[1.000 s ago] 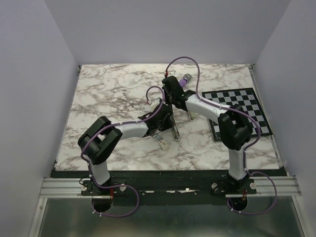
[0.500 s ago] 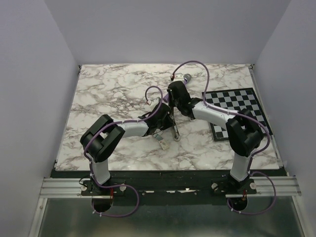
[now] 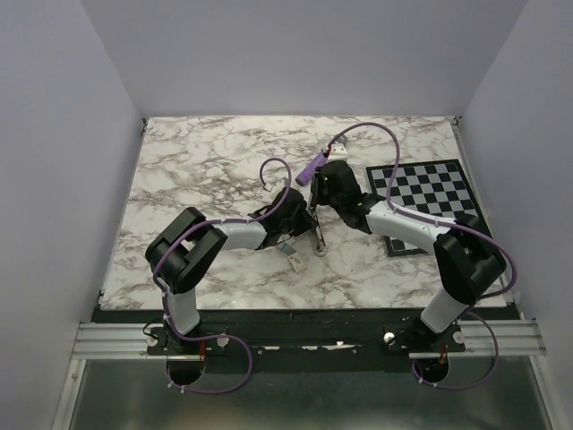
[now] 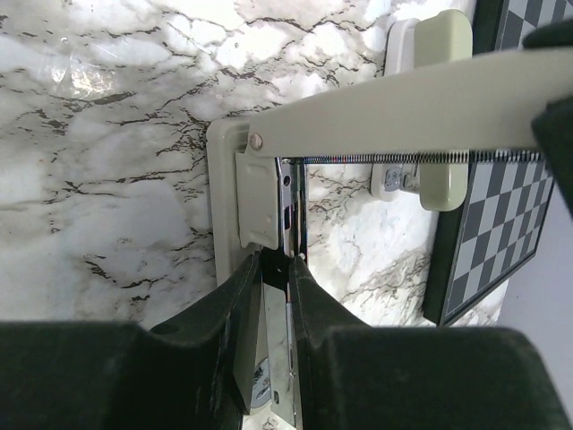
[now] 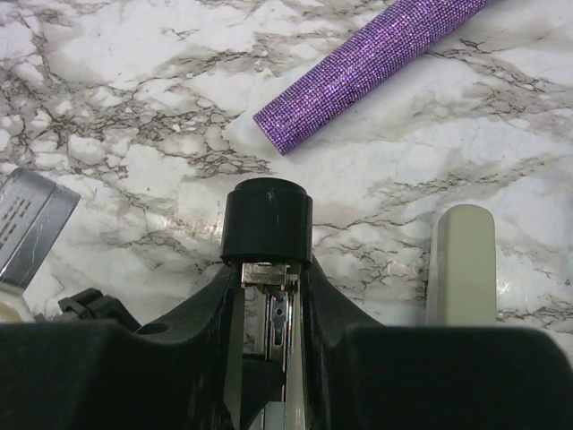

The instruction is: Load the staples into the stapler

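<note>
The stapler (image 3: 317,229) stands open mid-table between both grippers. In the left wrist view its beige top arm (image 4: 403,94) swings out to the right from the hinge, with the spring showing. My left gripper (image 4: 276,260) is shut on its thin metal rail and base, and also shows in the top view (image 3: 299,229). My right gripper (image 5: 269,269) is shut on the stapler's raised top arm, just behind a black round cap (image 5: 267,219), and shows in the top view (image 3: 315,193). A tiny cream-and-grey staples box (image 3: 293,258) lies near the left gripper.
The purple cylinder (image 3: 315,167) (image 5: 367,67) lies diagonally just beyond the right gripper. A beige rounded oblong (image 5: 461,260) lies right of the stapler. A chessboard mat (image 3: 431,199) is at the right. A grey printed metal piece (image 5: 31,224) sits at the right wrist view's left edge.
The right arm swung the stapler's top arm towards me and to the right, uncovering the purple cylinder. The left arm barely moved.
</note>
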`<state>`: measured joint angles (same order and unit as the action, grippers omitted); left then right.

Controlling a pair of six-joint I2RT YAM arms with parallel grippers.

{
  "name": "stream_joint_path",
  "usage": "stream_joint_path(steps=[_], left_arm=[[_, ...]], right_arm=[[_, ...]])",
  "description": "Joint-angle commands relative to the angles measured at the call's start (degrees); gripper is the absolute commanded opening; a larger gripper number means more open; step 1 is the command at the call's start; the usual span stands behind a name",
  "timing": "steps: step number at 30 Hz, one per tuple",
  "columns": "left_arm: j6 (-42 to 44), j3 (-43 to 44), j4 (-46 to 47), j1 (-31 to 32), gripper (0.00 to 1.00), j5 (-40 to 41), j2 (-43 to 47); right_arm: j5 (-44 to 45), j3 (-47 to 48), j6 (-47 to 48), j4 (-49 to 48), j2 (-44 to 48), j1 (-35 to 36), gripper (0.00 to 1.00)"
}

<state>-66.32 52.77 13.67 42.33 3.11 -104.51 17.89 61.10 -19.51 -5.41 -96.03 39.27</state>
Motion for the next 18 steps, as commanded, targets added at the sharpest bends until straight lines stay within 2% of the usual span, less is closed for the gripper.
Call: stream_joint_path(steps=[1, 18], left_arm=[[0.1, -2.1, -1.2, -1.1, 0.26, 1.2, -2.2], [0.6, -4.0, 1.4, -2.0, 0.25, 1.3, -0.9]], right_arm=[[-3.6, -3.3, -2.0, 0.9, 3.3, 2.6, 0.10], [-3.3, -11.1, -6.7, 8.5, 6.4, 8.0, 0.12]])
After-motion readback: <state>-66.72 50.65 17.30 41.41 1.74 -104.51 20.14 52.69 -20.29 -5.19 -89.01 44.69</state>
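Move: The stapler's silver anvil plate, which the raised cover has to come down to, lies about 12 cm back from the right hand, 2 cm right and 11 below. The hinge is some 1 cm back and 9 cm below. Level with the hand, 9 cm right, lies the pale green block; the purple microphone is 12 cm ahead, 3 cm right. From the left hand, gripping the base, the anvil is 7 cm back, 2 cm right and 3 below. The stapler's cover, standing roughly upright with its black nose still pinched by the right fingers, is swung about its hinge towards the anvil: the right hand carries the nose back about 5 cm, starting level and dipping slightly at the end, its wrist hardly turning. The left fingers stay put and keep hold of the base near its middle. ##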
